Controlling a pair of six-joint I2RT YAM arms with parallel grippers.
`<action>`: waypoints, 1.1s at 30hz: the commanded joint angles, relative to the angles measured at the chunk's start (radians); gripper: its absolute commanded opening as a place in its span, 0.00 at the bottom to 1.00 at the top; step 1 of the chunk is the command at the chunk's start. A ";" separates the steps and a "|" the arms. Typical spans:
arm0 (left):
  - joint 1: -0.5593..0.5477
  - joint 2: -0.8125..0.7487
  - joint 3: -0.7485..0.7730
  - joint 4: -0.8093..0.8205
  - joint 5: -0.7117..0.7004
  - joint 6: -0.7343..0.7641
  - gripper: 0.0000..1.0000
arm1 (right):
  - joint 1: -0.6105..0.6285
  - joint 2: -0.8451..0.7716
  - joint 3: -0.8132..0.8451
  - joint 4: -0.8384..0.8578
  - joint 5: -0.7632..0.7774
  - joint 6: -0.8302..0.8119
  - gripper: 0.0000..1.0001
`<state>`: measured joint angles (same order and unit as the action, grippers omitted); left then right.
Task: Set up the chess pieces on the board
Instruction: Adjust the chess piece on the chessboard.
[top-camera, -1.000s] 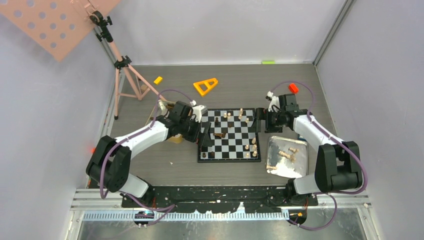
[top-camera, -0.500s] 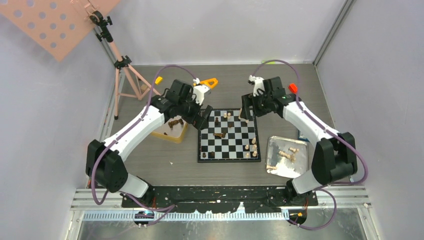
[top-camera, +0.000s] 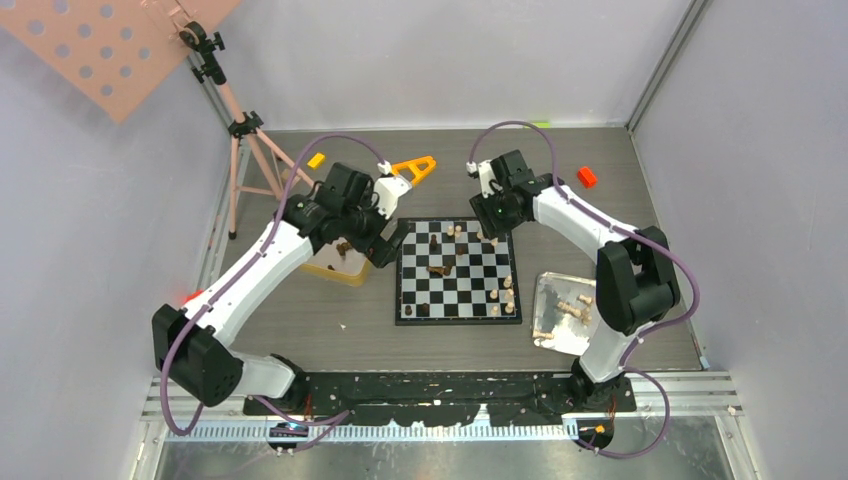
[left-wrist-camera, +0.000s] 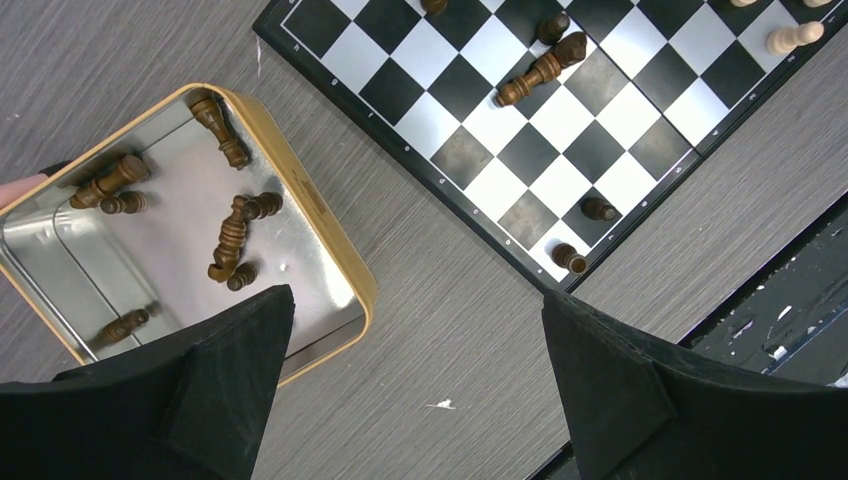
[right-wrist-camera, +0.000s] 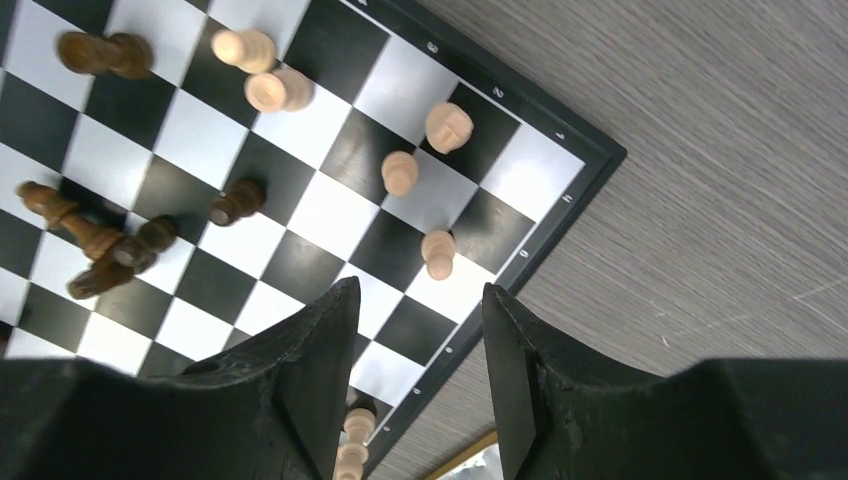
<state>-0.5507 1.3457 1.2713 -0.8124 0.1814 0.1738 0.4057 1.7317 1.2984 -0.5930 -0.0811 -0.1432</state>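
Observation:
The board (top-camera: 470, 290) lies in the middle of the table with a few chess pieces on it. Pale pawns (right-wrist-camera: 400, 172) stand near its far right corner, and dark pieces (right-wrist-camera: 95, 250) lie toppled near the centre. More dark pieces (left-wrist-camera: 235, 230) lie in the gold tin (left-wrist-camera: 340, 250). My left gripper (left-wrist-camera: 416, 295) hangs wide open over bare table between the tin and the board (left-wrist-camera: 560, 115), holding nothing. My right gripper (right-wrist-camera: 418, 290) hovers above the board's edge (right-wrist-camera: 560, 215), its jaws partly narrowed with nothing between them.
A silver tray (top-camera: 600, 335) right of the board holds pale pieces (top-camera: 575, 305). The gold tin (top-camera: 352, 275) sits left of the board. An orange triangle (top-camera: 412, 170), a yellow block (top-camera: 316, 160), a red block (top-camera: 586, 177) and a tripod (top-camera: 240, 140) stand farther back.
The left arm has risen and both have swung toward the far side. The right gripper moved from the board's right edge to the board's far right corner, its jaws narrowing. The left gripper stays wide open.

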 joint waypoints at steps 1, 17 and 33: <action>-0.005 0.003 -0.013 0.006 -0.008 0.029 0.98 | 0.002 0.005 0.027 -0.038 0.072 -0.066 0.54; -0.005 -0.031 -0.035 0.029 0.005 0.033 0.98 | 0.002 0.114 0.035 -0.049 0.028 -0.069 0.35; -0.005 -0.053 -0.041 0.030 0.003 0.040 0.98 | 0.002 0.164 0.107 -0.068 -0.037 -0.065 0.15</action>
<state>-0.5507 1.3216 1.2221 -0.8047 0.1787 0.1959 0.4057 1.8839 1.3655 -0.6582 -0.0956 -0.2077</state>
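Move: Just below the right hand's half-open fingers, about 6 cm down and roughly 1 cm back and 1 cm to the right, stands the light pawn nearest the board's right edge. A second pawn stands some 2 cm to the left of it and 1 cm farther out; the tall light piece is about 3 cm beyond it and 2 cm to its left. From the left hand that first pawn lies about 9 cm ahead, 14 cm to the right and 16 cm down. Sinking about 5 cm onto the light pawn, the right hand first eases a little right and back, tipping its fingers nearly 10 degrees steeper and closing them steadily from half open. Low over the board it then shifts about 1 cm forward and 1 cm left, rising slightly, and ends with the fingertips pinching the pawn's head. ##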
